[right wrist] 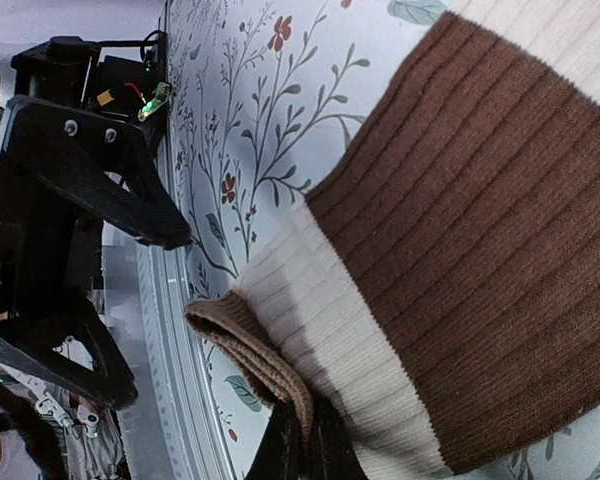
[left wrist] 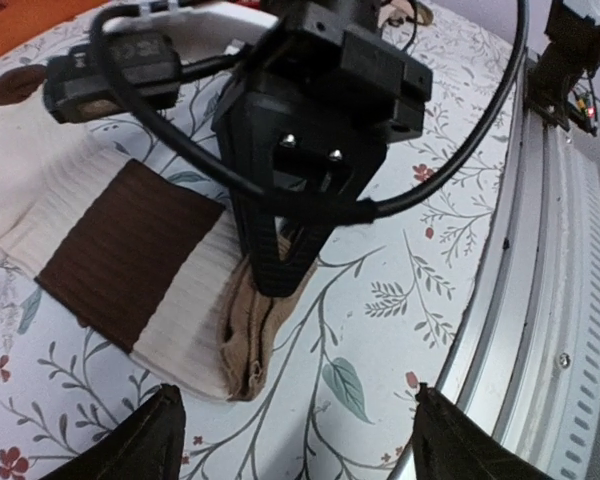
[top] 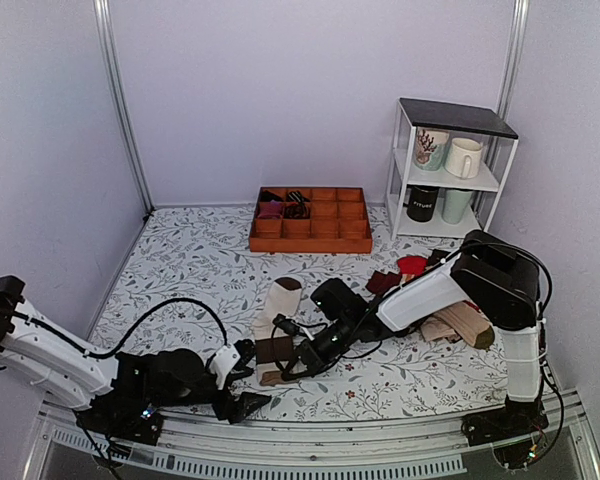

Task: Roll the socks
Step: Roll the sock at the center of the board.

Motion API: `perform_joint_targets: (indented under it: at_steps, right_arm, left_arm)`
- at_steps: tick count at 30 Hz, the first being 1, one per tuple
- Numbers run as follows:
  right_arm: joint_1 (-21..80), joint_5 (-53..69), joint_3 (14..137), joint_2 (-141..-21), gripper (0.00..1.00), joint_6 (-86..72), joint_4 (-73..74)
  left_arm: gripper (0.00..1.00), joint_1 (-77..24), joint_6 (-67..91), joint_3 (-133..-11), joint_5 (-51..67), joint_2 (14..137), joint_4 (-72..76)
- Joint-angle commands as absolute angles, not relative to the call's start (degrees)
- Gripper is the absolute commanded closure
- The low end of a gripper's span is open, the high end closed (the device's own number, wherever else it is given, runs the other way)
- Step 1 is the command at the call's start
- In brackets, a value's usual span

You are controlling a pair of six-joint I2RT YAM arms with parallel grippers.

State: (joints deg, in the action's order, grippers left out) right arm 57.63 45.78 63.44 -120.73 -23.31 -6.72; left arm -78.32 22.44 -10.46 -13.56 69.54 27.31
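The socks (top: 278, 305) lie stacked on the floral cloth, cream-white with a wide dark brown band (left wrist: 125, 250) and a tan cuff (left wrist: 242, 345) at the near end. My right gripper (top: 285, 368) reaches in from the right and is shut on the tan cuff (right wrist: 255, 352), its black fingertips (left wrist: 280, 272) pinching the cuff's edge. The cuff still rests on the cloth. My left gripper (top: 250, 378) sits just left of the cuff near the table's front rail. It stands open, its fingers (left wrist: 155, 440) wide apart and holding nothing.
An orange-brown compartment tray (top: 310, 238) stands at the back centre. A white shelf (top: 405, 165) with mugs is at the back right. Other socks (top: 460, 325) and a red item (top: 412, 265) lie by the right arm. The metal front rail (left wrist: 540, 330) runs close in front of my left gripper.
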Motion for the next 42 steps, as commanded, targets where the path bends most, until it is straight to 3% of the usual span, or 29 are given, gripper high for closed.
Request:
perform_joint_targets:
  at_steps: [1,7,13,16,21,25,27,31,35,38,42]
  right_arm:
    - [57.39,42.98,61.71,-124.14,1.00,-24.98,1.38]
    - [57.37,43.46,61.52,-123.90,1.00,-24.77,0.72]
    - [57.41,43.90,61.05,-124.01,1.00,-24.90,-0.02]
    - [57.43,44.27,60.46,-124.01,1.00,-25.30,-0.63]
    - [57.37,44.81,59.76,-123.93,1.00,-25.88,-1.53]
    - [57.43,44.90,59.87,-124.01,1.00,-26.10,-1.80]
    - [57.38,45.00,60.00,-124.10,1.00,-26.26,-1.85]
    - [57.38,45.34,60.06,-124.19,1.00,-26.60,-1.93]
    - [57.36,45.57,60.03,-124.17,1.00,-26.78,-1.90]
    - [57.34,45.78,59.86,-124.01,1.00,-26.89,-1.87]
    - [57.42,45.88,60.02,-123.80,1.00,-26.42,-1.45]
  left_arm:
    - [0.20,-78.53,19.90,-13.95,-13.07,77.16,32.69]
    - [0.18,-77.93,16.05,-15.07,-14.58,80.91,35.15]
    - [0.38,-75.22,16.25,-13.49,-11.47,82.01,38.28]
    - [0.44,-73.46,16.64,-12.84,-10.01,82.11,38.68]
    - [0.39,-71.02,16.80,-13.55,-8.79,84.07,38.00]
    - [0.42,-70.23,15.87,-13.64,-6.25,85.41,39.57]
    - [0.49,-69.98,15.46,-14.05,-5.06,86.29,39.64]
    - [0.70,-69.70,14.95,-14.86,-3.26,87.63,39.79]
    - [0.82,-69.31,15.05,-15.45,-3.17,88.60,39.37]
    - [0.99,-69.09,16.34,-16.51,-3.94,88.99,37.13]
    - [1.00,-68.45,20.34,-17.93,-4.74,89.31,32.02]
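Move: The free end of the sock's tan cuff lies about 3 cm ahead of the open left hand, 2 cm to its right and 4 cm below. The right gripper's tips, already pinching the cuff, are some 4 cm ahead, 6 cm right and 4 cm below; the sock's dark brown band is about 9 cm ahead, 3 cm right and 5 cm below. From the right hand, the cuff's free end is level and about 4 cm left. Left hand sinks about 4 cm, easing forward and right, and shuts on the cuff beside the right hand's grip. ##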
